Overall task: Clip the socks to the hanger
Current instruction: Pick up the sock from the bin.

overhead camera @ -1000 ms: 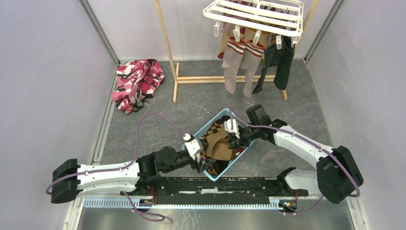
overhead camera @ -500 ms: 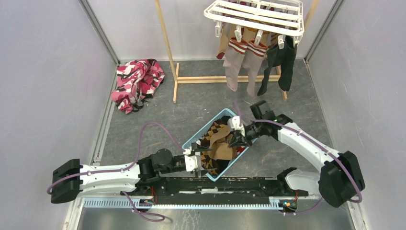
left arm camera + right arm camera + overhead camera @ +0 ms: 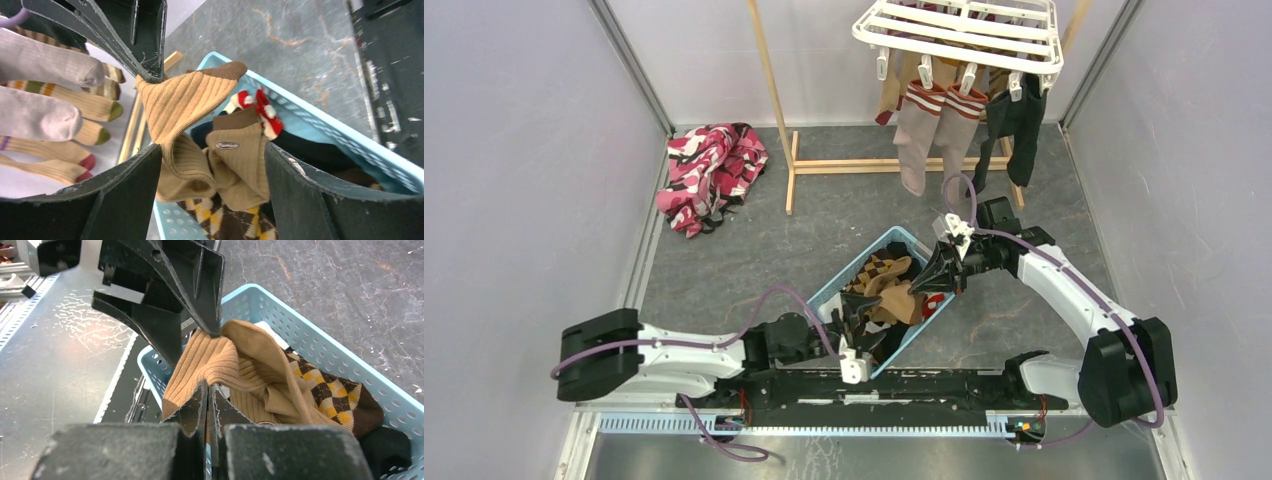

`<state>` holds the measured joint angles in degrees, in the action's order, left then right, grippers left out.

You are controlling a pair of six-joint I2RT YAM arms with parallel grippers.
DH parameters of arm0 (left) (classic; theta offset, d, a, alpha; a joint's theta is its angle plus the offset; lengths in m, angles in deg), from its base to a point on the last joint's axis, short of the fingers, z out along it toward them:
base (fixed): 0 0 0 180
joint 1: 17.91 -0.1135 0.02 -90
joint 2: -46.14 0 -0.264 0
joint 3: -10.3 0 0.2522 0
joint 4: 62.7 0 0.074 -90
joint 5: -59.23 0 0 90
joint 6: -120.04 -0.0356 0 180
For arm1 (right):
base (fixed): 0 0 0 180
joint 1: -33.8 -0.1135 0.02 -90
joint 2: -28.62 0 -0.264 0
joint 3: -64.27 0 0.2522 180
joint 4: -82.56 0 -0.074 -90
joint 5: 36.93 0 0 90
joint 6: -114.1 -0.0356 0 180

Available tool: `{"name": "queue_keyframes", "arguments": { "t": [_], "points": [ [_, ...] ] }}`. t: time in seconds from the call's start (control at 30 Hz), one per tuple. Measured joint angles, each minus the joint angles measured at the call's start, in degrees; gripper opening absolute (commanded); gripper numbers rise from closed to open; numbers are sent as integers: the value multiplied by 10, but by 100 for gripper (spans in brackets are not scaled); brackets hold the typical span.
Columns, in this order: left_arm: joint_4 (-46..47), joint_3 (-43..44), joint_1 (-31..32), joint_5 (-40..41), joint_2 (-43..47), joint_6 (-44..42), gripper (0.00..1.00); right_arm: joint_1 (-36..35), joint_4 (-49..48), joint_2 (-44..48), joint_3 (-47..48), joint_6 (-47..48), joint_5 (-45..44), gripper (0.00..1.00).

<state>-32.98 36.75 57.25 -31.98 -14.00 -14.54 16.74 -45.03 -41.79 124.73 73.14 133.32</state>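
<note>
In the light blue basket (image 3: 836,281) lies a pile of socks: a tan ribbed sock (image 3: 185,100) on top of a brown-and-yellow argyle one (image 3: 330,395). My right gripper (image 3: 921,286) is shut on a fold of the tan sock (image 3: 210,360) and holds it pulled up into a peak. My left gripper (image 3: 214,150) stands open over the basket's near end, its fingers astride the tan sock without pinching it. The white hanger (image 3: 959,30) hangs at the back. Grey socks with red-white cuffs (image 3: 914,130) and black socks (image 3: 1016,120) are clipped to it.
A pink, red and black cloth (image 3: 709,175) lies at the back left. The wooden frame stand (image 3: 894,165) rises under the hanger. Grey walls close in both sides. A metal rail (image 3: 824,425) runs along the near edge by the arm bases.
My right gripper has shut on the tan sock and risen, lifting it. My left gripper has stayed at the basket's near end, still open.
</note>
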Motion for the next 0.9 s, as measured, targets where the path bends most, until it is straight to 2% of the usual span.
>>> {"name": "queue_keyframes", "arguments": {
  "t": [0.2,0.3,0.37,0.43,0.47,0.5,0.53,0.6,0.73,0.9],
  "points": [
    [72,30,12,80,-95,-87,80,3,17,-7,0,5,13,0],
    [108,43,12,110,-125,-100,72,3,22,-9,0,8,16,0],
    [127,51,12,119,-141,-100,59,3,24,-9,0,8,17,0],
    [140,59,12,125,-155,-98,32,3,26,-9,0,9,17,0],
    [142,63,12,128,-159,-93,21,3,26,-9,0,10,17,1],
    [144,65,12,131,-162,-86,14,3,26,-9,0,10,17,4],
    [144,66,12,133,-163,-78,8,3,26,-9,0,11,17,7],
    [145,66,12,134,-162,-52,3,3,27,-9,0,14,17,19],
    [116,66,11,134,-135,45,2,8,45,-5,0,35,5,65],
    [62,65,-20,106,-63,260,2,25,122,34,15,149,-39,84]
  ]
}}
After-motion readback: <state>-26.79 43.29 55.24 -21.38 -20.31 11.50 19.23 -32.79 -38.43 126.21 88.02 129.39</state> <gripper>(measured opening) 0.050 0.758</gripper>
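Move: Held in the shut right fingers, the tan sock has its middle about 5 cm ahead of the left hand and 5 cm to its right, near its height; from the right hand it lies some 3 cm back, 3 cm left and 3 cm lower. In the bin, about 11 cm below the left hand, the checkered sock is roughly 14 cm straight ahead, the red-white sock about 5 cm ahead and 16 cm right. Reaching about 4 cm forward and 2–3 cm to the right, with a slight rise, the open left hand brings its fingers around the loose part of the tan sock and shuts on it while the right hand holds still. The right fingers then open wide and let go; the left lifts another 1.5 cm, rolling some 30 degrees about its fingers. ##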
